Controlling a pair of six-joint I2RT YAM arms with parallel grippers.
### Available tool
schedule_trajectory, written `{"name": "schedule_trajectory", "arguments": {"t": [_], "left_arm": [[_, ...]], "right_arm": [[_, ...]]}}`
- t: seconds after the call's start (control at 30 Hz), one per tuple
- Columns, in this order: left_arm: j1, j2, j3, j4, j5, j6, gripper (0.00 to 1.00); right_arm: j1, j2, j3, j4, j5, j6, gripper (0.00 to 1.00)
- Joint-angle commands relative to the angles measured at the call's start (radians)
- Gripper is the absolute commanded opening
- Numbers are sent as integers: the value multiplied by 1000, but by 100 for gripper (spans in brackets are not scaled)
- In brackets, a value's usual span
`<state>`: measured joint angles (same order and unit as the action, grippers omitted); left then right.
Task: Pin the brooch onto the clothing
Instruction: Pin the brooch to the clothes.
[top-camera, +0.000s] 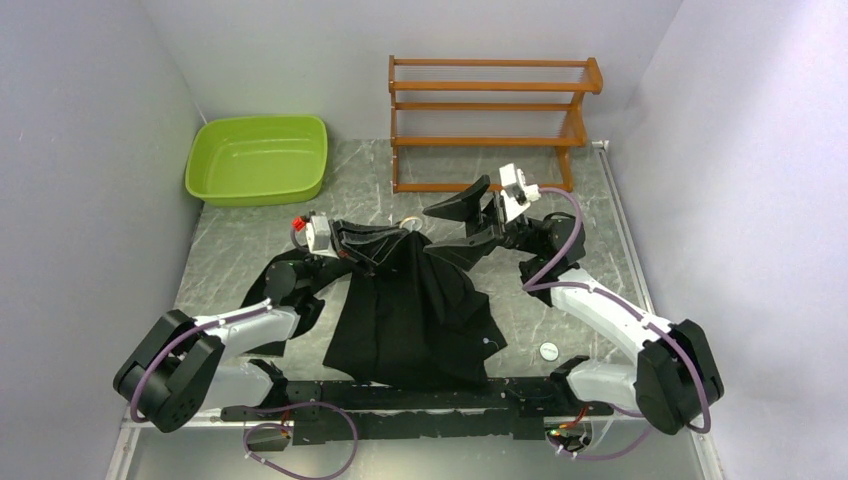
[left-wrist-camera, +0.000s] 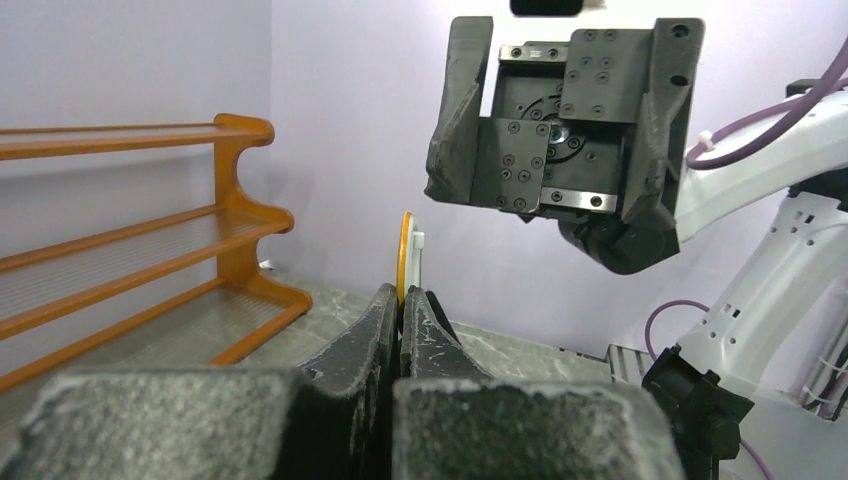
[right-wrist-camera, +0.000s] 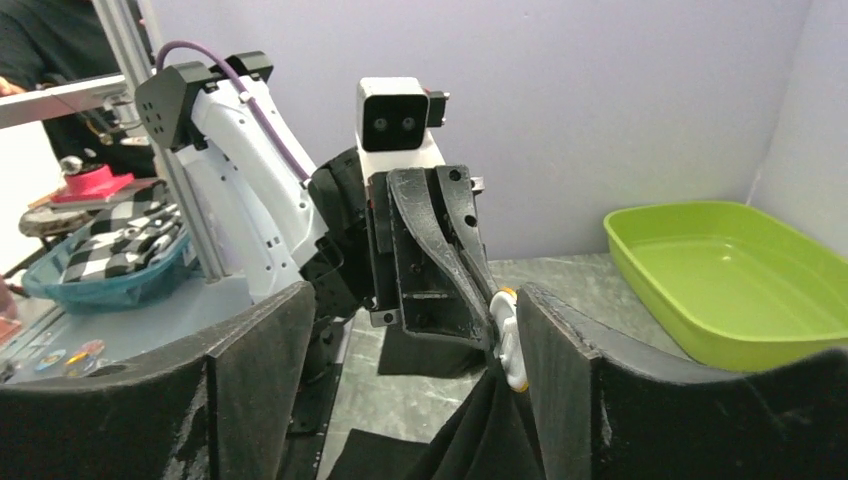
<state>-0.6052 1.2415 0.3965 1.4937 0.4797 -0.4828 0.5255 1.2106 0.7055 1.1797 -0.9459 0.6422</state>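
The clothing (top-camera: 410, 310), a black shirt, is spread on the table, and one fold of it (right-wrist-camera: 480, 430) is lifted and hangs from the brooch. The brooch (right-wrist-camera: 508, 340) is a small disc with an orange rim and a white back; it stands edge-on (left-wrist-camera: 405, 255) above my left fingertips. My left gripper (left-wrist-camera: 402, 300) is shut on it, with the fabric at the pinch (top-camera: 400, 232). My right gripper (top-camera: 462, 228) faces it with its fingers spread wide (right-wrist-camera: 415, 300). Its right finger (right-wrist-camera: 560, 350) is just beside the brooch, and nothing is held between them.
A green tub (top-camera: 258, 160) sits at the back left. A wooden shoe rack (top-camera: 490, 105) stands at the back centre, close behind the right gripper. A small pale round disc (top-camera: 549, 350) lies on the table near the right arm's base.
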Motion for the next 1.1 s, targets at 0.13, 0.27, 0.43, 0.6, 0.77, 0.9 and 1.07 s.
{"name": "schedule_trajectory", "arguments": {"t": [0.13, 0.27, 0.43, 0.6, 0.77, 0.9, 1.07], "left_arm": [[5, -31, 28, -85, -4, 69, 3], [4, -58, 67, -253, 9, 168, 3], [-1, -89, 156, -599, 80, 401, 3], [-50, -99, 206, -891, 132, 719, 3], [-94, -99, 229, -1133, 246, 953, 15], [-143, -103, 244, -1294, 298, 1095, 49], [-176, -189, 204, -1276, 227, 1053, 94]], "right_arm": [[2, -133, 2, -353, 188, -215, 91], [-3, -186, 2, -548, 354, -253, 100], [-43, -236, -5, -739, 539, -209, 100], [-172, -229, -34, -827, 537, -96, 100], [-306, -122, -56, -875, 448, -22, 100], [-306, -1, -15, -961, 398, -66, 100], [-303, 158, 24, -1024, 340, -131, 99]]}}
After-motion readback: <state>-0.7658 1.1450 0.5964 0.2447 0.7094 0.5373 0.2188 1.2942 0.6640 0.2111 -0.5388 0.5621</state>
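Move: The left fingers are still shut on the clothing, with the brooch on it just past their tips, about 3 cm to the right, 1 cm ahead and 2 cm up. The clothing's spread lower part lies roughly 17 cm back, 2 cm to the right and 30 cm below. From the open right hand, the brooch is about 4 cm to the left and 1 cm ahead, level in height; the wooden rack's near edge is 10 cm ahead and 12 cm to the right. Left hand sinks some 15 cm, tipping down, and lets go of the clothing; right backs off down, forward, right. ##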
